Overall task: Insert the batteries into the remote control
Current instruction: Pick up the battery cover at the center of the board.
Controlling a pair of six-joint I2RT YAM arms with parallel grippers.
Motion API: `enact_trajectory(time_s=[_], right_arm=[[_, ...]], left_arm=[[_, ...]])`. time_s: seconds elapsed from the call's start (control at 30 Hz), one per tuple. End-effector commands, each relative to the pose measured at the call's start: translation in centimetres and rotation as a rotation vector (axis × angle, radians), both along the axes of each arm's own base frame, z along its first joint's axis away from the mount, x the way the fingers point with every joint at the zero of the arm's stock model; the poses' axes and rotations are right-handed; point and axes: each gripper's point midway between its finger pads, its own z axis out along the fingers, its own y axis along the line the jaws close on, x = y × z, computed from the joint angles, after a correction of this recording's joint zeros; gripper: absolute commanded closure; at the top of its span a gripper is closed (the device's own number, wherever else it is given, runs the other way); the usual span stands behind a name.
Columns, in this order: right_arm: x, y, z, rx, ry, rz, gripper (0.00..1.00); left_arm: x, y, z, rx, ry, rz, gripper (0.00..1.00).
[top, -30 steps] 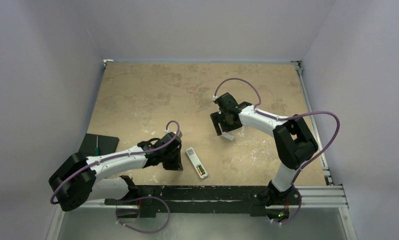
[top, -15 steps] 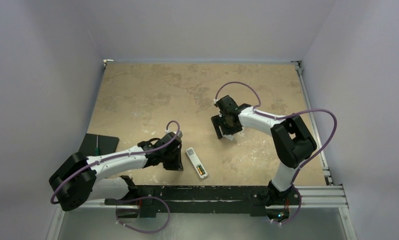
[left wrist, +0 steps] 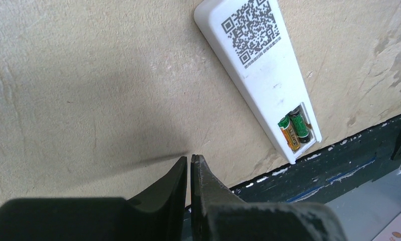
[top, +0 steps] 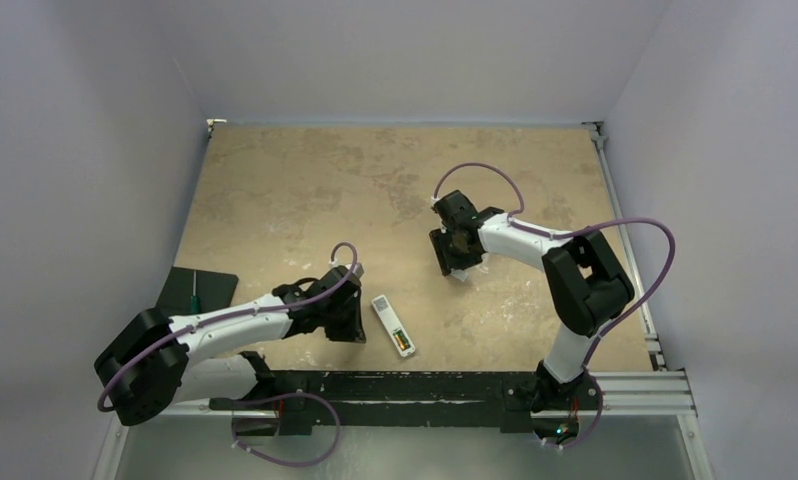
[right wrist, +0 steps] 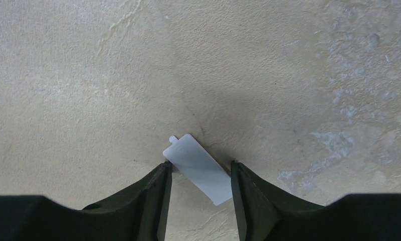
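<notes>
The white remote control (top: 392, 324) (left wrist: 269, 65) lies back-up near the table's front edge, its dark square label showing. The batteries (left wrist: 295, 131) (top: 403, 341), one gold and one dark green, sit side by side in its uncovered recess. My left gripper (top: 354, 336) (left wrist: 190, 158) rests shut and empty just left of the remote. My right gripper (top: 453, 268) (right wrist: 201, 168) is farther back, down at the table. It straddles a small white battery cover (right wrist: 198, 164) (top: 459, 274) that lies flat and skewed. The jaws are open, with fingertips (right wrist: 164, 173) right against the cover's edges.
A black mat (top: 197, 290) with a green-handled screwdriver lies at the table's left edge. A black rail (top: 425, 385) runs along the front edge between the arm bases. Pale walls close in the table on three sides.
My right gripper has dropped onto the white cover and its jaws have narrowed around it. The left arm, remote and batteries have stayed put.
</notes>
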Motion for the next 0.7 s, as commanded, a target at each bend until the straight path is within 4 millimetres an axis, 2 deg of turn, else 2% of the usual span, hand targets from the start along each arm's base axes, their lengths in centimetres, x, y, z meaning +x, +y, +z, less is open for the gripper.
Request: enact_trajectory(time_s=[0.0, 0.27, 0.47, 0.67], right_arm=[[-1.5, -1.1, -0.9, -0.038, 0.045, -0.038, 0.49], [-2.7, -0.7, -1.1, -0.002, 0.078, -0.054, 0.59], [-3.2, -0.4, -1.1, 0.001, 0.08, -0.052, 0.74], [-2.9, -0.3, 0.4, 0.018, 0.041, -0.065, 0.82]], left_arm=[[0.2, -0.4, 0.4, -0.028, -0.029, -0.018, 0.93], [0.2, -0.4, 0.4, -0.031, -0.033, -0.023, 0.93], [0.3, -0.7, 0.3, -0.036, -0.031, -0.026, 0.93], [0.6, -1.0, 0.7, -0.04, -0.037, -0.028, 0.93]])
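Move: Between the right hand's open fingertips, directly under the hand point and only about 1 cm below it, lies the battery cover, set slantwise to them. The remote control stands some 14 cm nearer the base and 13 cm to the left of the cover, and its batteries lie about 18 cm back and 11 cm left of it. From the resting left hand, the cover is roughly 17 cm ahead and 20 cm to the right. Closing on the battery cover at table height, the right hand narrows its fingers from about half open to a third until both tips pinch its long sides. The hand eases back about 1 cm with hardly any wrist turn and stays low, not lifting yet. ##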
